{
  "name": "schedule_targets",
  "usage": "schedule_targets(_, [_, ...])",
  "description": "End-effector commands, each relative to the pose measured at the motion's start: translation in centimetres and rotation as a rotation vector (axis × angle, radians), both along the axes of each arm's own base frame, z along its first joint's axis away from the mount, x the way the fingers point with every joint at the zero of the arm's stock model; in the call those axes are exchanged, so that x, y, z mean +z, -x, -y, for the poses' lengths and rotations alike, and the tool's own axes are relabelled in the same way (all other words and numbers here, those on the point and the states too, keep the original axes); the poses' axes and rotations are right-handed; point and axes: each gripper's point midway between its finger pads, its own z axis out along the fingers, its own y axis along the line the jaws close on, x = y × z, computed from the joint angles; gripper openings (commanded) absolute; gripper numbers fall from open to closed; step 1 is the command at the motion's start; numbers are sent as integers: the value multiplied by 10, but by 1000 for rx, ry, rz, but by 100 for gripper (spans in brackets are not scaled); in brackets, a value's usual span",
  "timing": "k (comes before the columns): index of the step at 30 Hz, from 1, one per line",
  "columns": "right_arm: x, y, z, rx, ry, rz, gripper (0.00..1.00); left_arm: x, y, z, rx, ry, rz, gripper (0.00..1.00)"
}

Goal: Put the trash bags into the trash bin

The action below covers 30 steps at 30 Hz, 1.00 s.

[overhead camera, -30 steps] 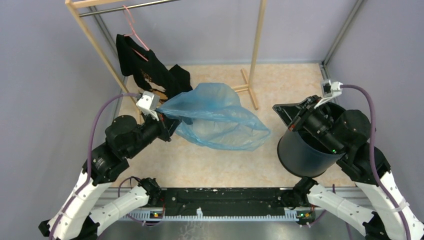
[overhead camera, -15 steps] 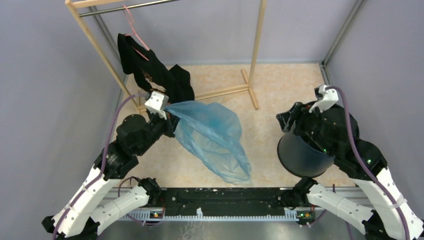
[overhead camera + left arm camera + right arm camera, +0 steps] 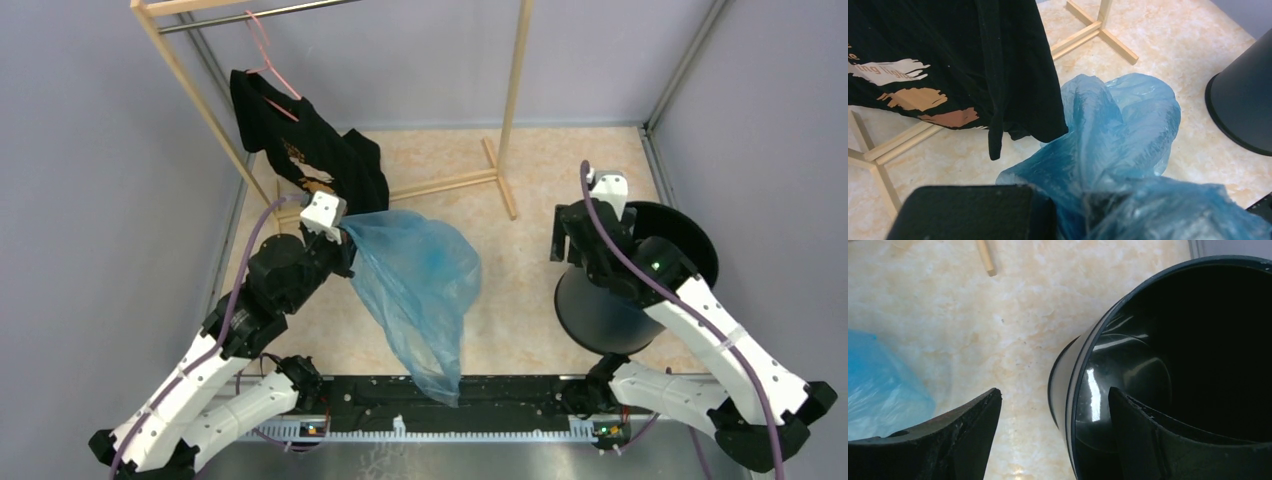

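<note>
The light-blue trash bag (image 3: 420,285) hangs from my left gripper (image 3: 345,237), which is shut on its bunched top; its loose end droops to the near edge. In the left wrist view the crinkled trash bag (image 3: 1120,125) fills the space in front of my left gripper (image 3: 1083,212). The black trash bin (image 3: 600,310) stands at the right, mouth up. My right gripper (image 3: 566,232) is open at the bin's left rim. In the right wrist view my right gripper (image 3: 1054,397) straddles the trash bin (image 3: 1088,390) wall, one finger inside, one outside, holding nothing.
A black shirt (image 3: 300,150) on a pink hanger hangs from a wooden rack (image 3: 515,100) just behind the left gripper; it shows close in the left wrist view (image 3: 973,60). Grey walls close in left and right. A black rail (image 3: 450,400) runs along the near edge.
The right gripper has opened and come down to the bin's rim; the bin has stayed standing. The bag's free end dropped and now hangs toward the near edge.
</note>
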Motion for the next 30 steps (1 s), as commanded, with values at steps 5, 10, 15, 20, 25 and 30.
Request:
schedule_targets(5, [-12, -3, 4, -26, 31, -4, 55, 20, 16, 1, -27, 105, -18, 0])
schedule_targets(10, [-6, -5, -19, 81, -74, 28, 35, 30, 26, 2, -47, 158, -37, 0])
schedule_targets(15, [2, -10, -55, 233, -174, 41, 16, 43, 34, 4, -73, 197, -52, 0])
schedule_targets(20, [-4, -16, -96, 368, -248, -15, 7, 61, 44, 0, -83, 230, -46, 0])
schedule_targets(25, [-5, -18, -134, 452, -288, -22, 6, 69, 49, -6, -72, 251, -45, 0])
schedule_targets(30, [-6, -16, -174, 524, -279, -38, 7, 77, 51, -6, -77, 269, -39, 0])
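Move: The right hand's open fingers straddle the trash bin's left rim, which lies between them and about 2 cm below; the bin's middle is some 11 cm right, 2 cm back and 12 cm below. The trash bag, still held by the left hand, lies about 25 cm left of the right hand, 5 cm back and 8 cm below. From the left hand that rim is roughly 37 cm right, level ahead and 2 cm down. Right fingers pinch the bin's left rim and drag it about 12 cm left; left hand raises the bag. ##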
